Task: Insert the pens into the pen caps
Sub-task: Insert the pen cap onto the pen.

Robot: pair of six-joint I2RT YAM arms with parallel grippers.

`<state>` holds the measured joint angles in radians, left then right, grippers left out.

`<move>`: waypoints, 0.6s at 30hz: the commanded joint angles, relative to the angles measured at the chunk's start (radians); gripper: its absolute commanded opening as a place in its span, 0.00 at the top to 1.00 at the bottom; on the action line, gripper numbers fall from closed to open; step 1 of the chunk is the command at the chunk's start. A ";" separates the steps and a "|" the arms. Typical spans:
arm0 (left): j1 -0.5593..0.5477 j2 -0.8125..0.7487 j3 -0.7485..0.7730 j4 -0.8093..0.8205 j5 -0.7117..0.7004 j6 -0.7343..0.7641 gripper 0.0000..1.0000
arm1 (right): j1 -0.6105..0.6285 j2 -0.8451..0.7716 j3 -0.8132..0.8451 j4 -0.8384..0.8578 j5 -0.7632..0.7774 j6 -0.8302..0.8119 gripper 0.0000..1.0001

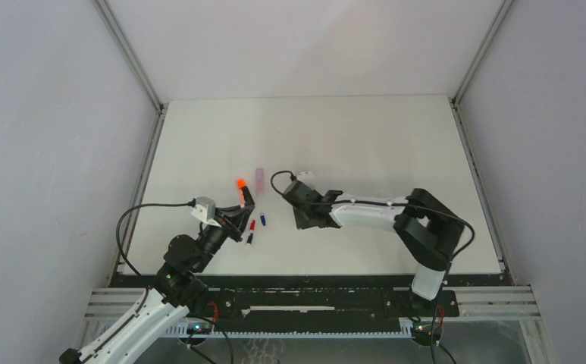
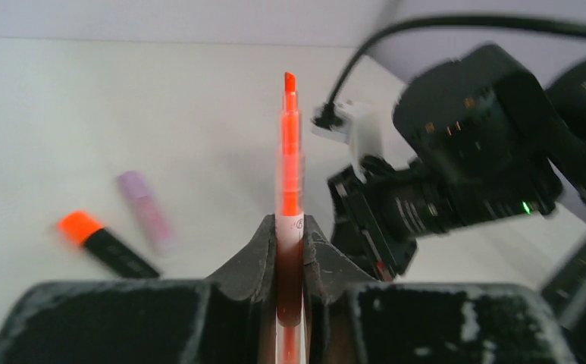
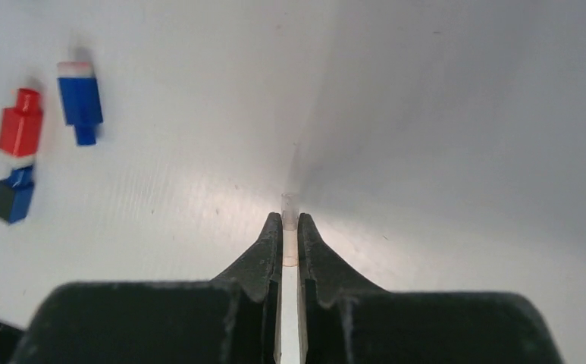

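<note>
My left gripper [image 2: 290,224] is shut on a thin clear pen with red-orange ink [image 2: 290,159], whose tip points away from the jaws. My right gripper [image 3: 289,221] is shut on a pale clear pen cap [image 3: 289,206] just above the table. In the top view the left gripper [image 1: 238,220] and the right gripper [image 1: 299,222] face each other a short way apart. A black highlighter with an orange end [image 2: 104,246] and a lilac highlighter [image 2: 145,211] lie on the table. A red cap [image 3: 20,121] and a dark blue cap [image 3: 13,196] lie left of the right gripper.
A short blue piece with a white end [image 3: 79,95] lies beside the red cap. The right arm's wrist and cable [image 2: 464,167] fill the right of the left wrist view. Metal rails [image 1: 153,98] border the white table [image 1: 365,144].
</note>
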<state>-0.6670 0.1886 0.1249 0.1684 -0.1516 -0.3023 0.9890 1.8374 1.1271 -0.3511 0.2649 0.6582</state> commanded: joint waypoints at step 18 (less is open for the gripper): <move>-0.018 0.196 -0.023 0.448 0.642 -0.122 1.00 | -0.048 -0.693 -0.349 0.853 -0.393 -0.036 1.00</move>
<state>-0.6769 0.3862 0.1246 0.5545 0.4477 -0.4118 0.9360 1.1595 0.8040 0.2325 -0.0467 0.6056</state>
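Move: The right hand keeps the clear cap close over the table; the orange pen, upright in the left fingers, is about 15 cm to its left, 3 cm back and 17 cm up. At table height, the short blue marker sits roughly 12 cm left and 3 cm ahead, the red-and-blue marker 15 cm left and level. From the left hand, the cap lies 15 cm right, 3 cm ahead and 17 cm below; the black highlighter some 15 cm ahead, 3 cm left and 18 cm down. Up some 24 cm goes the right hand with the clear cap still pinched, its fingers swinging from steeply downward to nearly level, pointing left and forward. Meanwhile the left hand, keeping its grip on the orange pen, sweeps right and back with a smaller rise, turning about 35 degrees clockwise, so pen and cap close on each other. ##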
